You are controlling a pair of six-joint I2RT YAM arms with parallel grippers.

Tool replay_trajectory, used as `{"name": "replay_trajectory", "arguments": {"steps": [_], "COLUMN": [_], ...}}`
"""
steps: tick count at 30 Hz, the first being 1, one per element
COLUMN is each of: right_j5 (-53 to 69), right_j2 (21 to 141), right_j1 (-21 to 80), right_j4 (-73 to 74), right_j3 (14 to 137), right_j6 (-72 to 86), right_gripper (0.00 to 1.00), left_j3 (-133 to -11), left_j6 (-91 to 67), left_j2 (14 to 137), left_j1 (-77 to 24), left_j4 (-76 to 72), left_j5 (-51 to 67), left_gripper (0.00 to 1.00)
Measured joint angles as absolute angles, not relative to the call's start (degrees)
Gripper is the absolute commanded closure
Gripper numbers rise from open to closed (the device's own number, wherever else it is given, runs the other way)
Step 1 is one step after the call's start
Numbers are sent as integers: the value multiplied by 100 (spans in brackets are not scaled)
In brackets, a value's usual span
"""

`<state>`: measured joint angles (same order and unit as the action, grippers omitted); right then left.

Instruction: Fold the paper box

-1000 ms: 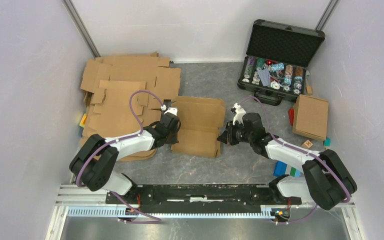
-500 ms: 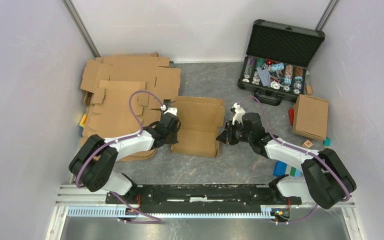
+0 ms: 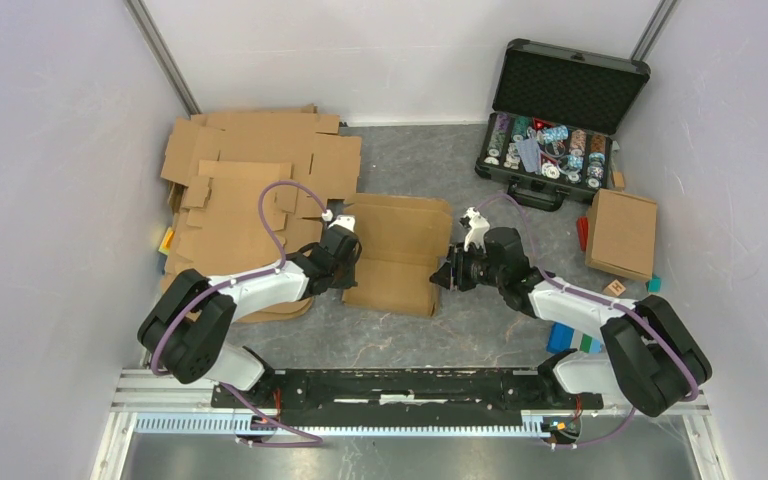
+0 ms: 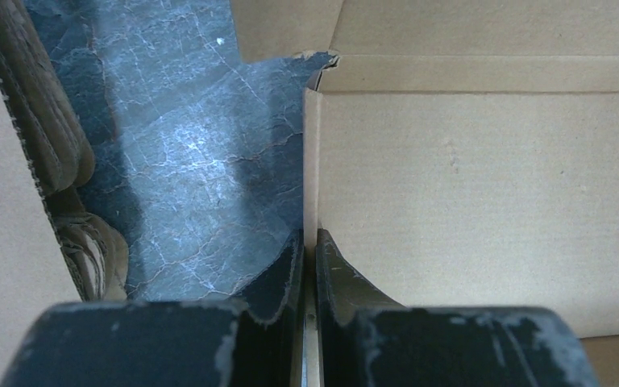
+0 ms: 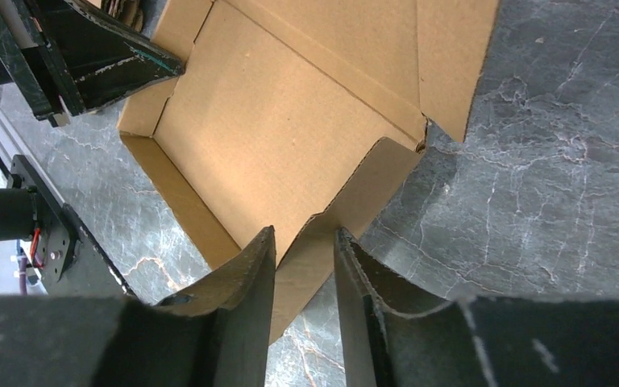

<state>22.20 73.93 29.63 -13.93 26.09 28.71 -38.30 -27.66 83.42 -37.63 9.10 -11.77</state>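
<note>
The paper box (image 3: 395,250) is a brown cardboard tray lying half folded in the middle of the table, its lid panel flat toward the back. My left gripper (image 3: 350,262) is shut on the box's raised left wall (image 4: 312,161), with the thin cardboard edge pinched between the fingers (image 4: 309,238). My right gripper (image 3: 442,276) is at the box's right side. Its jaws stand apart, open, with the raised right wall (image 5: 371,189) loosely between them (image 5: 305,235). The box floor (image 5: 274,121) shows beyond them.
A stack of flat cardboard blanks (image 3: 250,170) lies at the back left. An open black case of poker chips (image 3: 550,140) stands at the back right. A closed cardboard box (image 3: 622,232) and small coloured blocks (image 3: 572,338) sit on the right.
My right gripper's jaws have spread apart around the box's right wall, and that gripper has edged slightly left. The left gripper has kept its grip.
</note>
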Motion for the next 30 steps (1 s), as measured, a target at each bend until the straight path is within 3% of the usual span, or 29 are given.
{"name": "replay_trajectory", "arguments": {"steps": [9, 14, 30], "right_j5": [2226, 2246, 2137], "right_j2": [7395, 7397, 7334], "right_j1": [2963, 2963, 3039], "right_j4": [-1577, -1876, -2220], "right_j3": [2453, 2156, 1964], "right_j6": [2884, 2982, 3234], "right_gripper": [40, 38, 16], "left_j3": [-3830, -3830, -3830], "left_j6": [-2768, -2768, -2768], "left_j2": [8342, 8342, 8342], "left_j1": [-3774, -3774, -3774], "left_j4": [910, 910, 899], "left_j5": [-1135, -1127, -1057], "left_gripper": [98, 98, 98]}}
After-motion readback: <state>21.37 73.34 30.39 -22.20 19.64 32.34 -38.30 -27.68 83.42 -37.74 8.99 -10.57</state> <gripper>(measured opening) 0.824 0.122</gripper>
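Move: The tray's right side wall runs fore and aft between the right fingers, its middle about 1 cm ahead and some 3 cm below the hand. The tray floor's middle is roughly 9 cm to the left and 6 cm lower; the front wall is about 6 cm back and 9 cm left, and the upright back panel some 11 cm ahead and 8 cm left. From the left hand, the right side wall lies about 17 cm to the right, level with it. The tray's right side wall, its top edge close against the right hand's inner finger, is straddled ever wider as those fingers spread from about a third open to nearly fully open. Meanwhile that hand sinks about 2 cm beside the wall while easing back over 1 cm, then rises slightly, barely tilting. The left hand stays put, still pinching the left side wall. ##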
